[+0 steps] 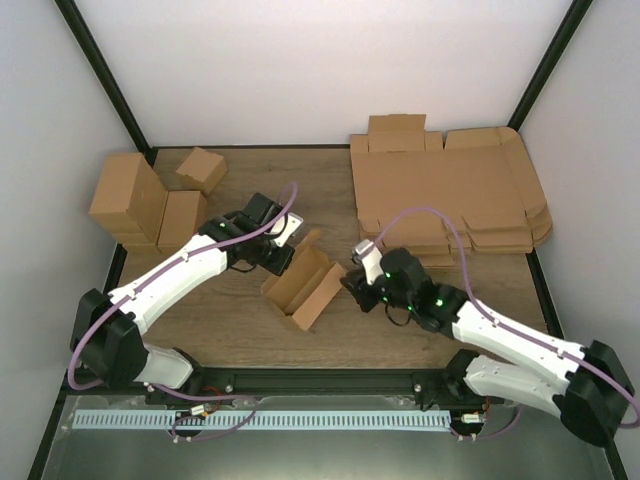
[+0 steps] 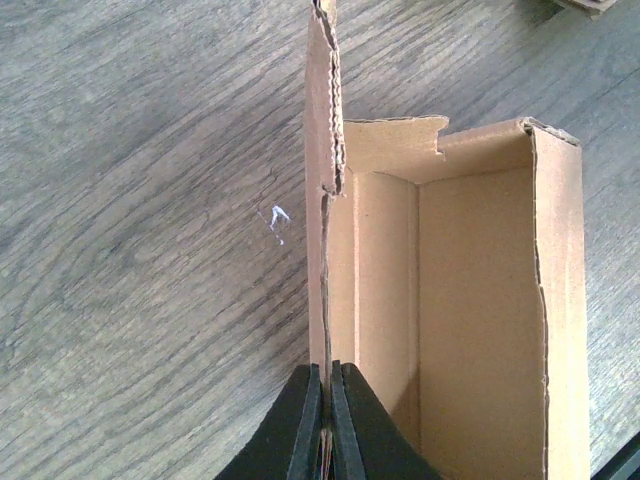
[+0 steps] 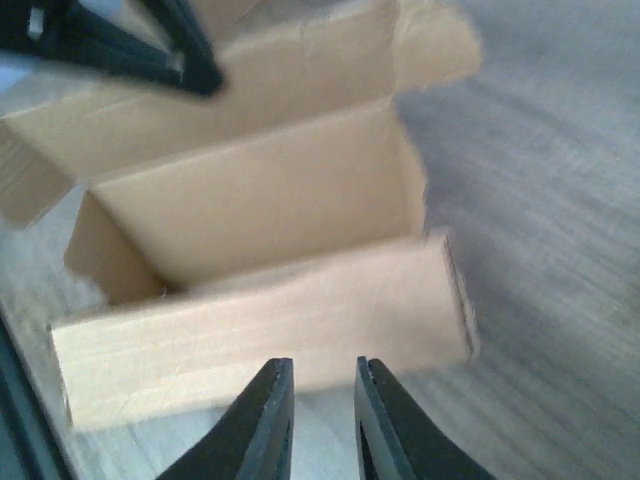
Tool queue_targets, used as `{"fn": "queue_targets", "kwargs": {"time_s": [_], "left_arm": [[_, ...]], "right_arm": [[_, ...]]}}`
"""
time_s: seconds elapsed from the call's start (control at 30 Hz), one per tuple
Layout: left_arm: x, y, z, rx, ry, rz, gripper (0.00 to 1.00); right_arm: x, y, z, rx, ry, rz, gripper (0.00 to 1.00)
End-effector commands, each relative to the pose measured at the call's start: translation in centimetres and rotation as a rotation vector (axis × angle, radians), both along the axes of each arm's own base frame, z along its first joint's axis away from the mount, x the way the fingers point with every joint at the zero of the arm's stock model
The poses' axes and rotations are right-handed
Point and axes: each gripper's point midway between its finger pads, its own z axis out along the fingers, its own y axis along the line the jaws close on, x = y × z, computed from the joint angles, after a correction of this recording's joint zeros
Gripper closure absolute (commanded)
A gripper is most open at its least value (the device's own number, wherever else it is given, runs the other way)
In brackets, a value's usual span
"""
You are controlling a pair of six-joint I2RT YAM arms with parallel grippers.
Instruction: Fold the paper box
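Observation:
The paper box (image 1: 305, 285) lies mid-table as an open brown cardboard trough with its flaps up. My left gripper (image 1: 283, 262) is shut on the top edge of its far long wall; in the left wrist view the gripper (image 2: 325, 385) pinches that thin wall, and the box's inside (image 2: 470, 300) lies to the right. My right gripper (image 1: 352, 280) sits just off the box's right side. In the right wrist view this gripper (image 3: 323, 370) stands open with nothing in it, a little short of the box's near wall (image 3: 270, 320). That view is blurred.
A thick pile of flat cardboard sheets (image 1: 450, 195) lies at the back right. Several folded boxes (image 1: 140, 200) stand at the back left, with a small one (image 1: 200, 168) beside them. Black frame posts rise at the back corners.

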Motion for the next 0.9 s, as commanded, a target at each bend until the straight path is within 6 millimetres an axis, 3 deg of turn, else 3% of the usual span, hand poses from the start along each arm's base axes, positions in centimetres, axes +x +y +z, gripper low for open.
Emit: {"fn": "queue_targets", "kwargs": {"time_s": [0.0,0.1,0.43,0.87], "left_arm": [[0.0,-1.0,0.3,-0.037,0.016,-0.012,0.96],[-0.1,-1.3,0.4,-0.055,0.022,-0.013,0.96],[-0.8,-1.9,0.5,-0.109,0.048,-0.017,0.96],[-2.9,-4.6,-0.3,-0.253,0.153,-0.058,0.96]], "right_arm": [[-3.7,-1.4,-3.5,0.032,0.171,0.026,0.96],[-5.0,-0.9,-4.5,0.08,0.207,0.081,0.99],[-3.2,1.7,-6.1,0.139,0.225,0.077,0.99],[-1.2,4.5,-4.6,0.193,0.196,0.103,0.99]]}}
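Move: My left hand already pinches the top of the box's left wall. The box's right wall, the one I work on, has its middle about 10 cm to the right of that hand, 6 cm back and 5 cm below. From my right hand that wall is some 5 cm left, 3 cm back and 7 cm down. The left wall's middle is about 12 cm left of my right hand, 5 cm ahead and 4 cm below. I shut my right fingers while dropping the hand and drawing it back, down about 10 cm in all and tipping down some 15 degrees, then bring it left and a little forward so the closed tips come in against the lower edge of the box's right wall, easing up slightly at the end. My left hand keeps its pinch, edging 3 cm right and a little back as it rolls. ##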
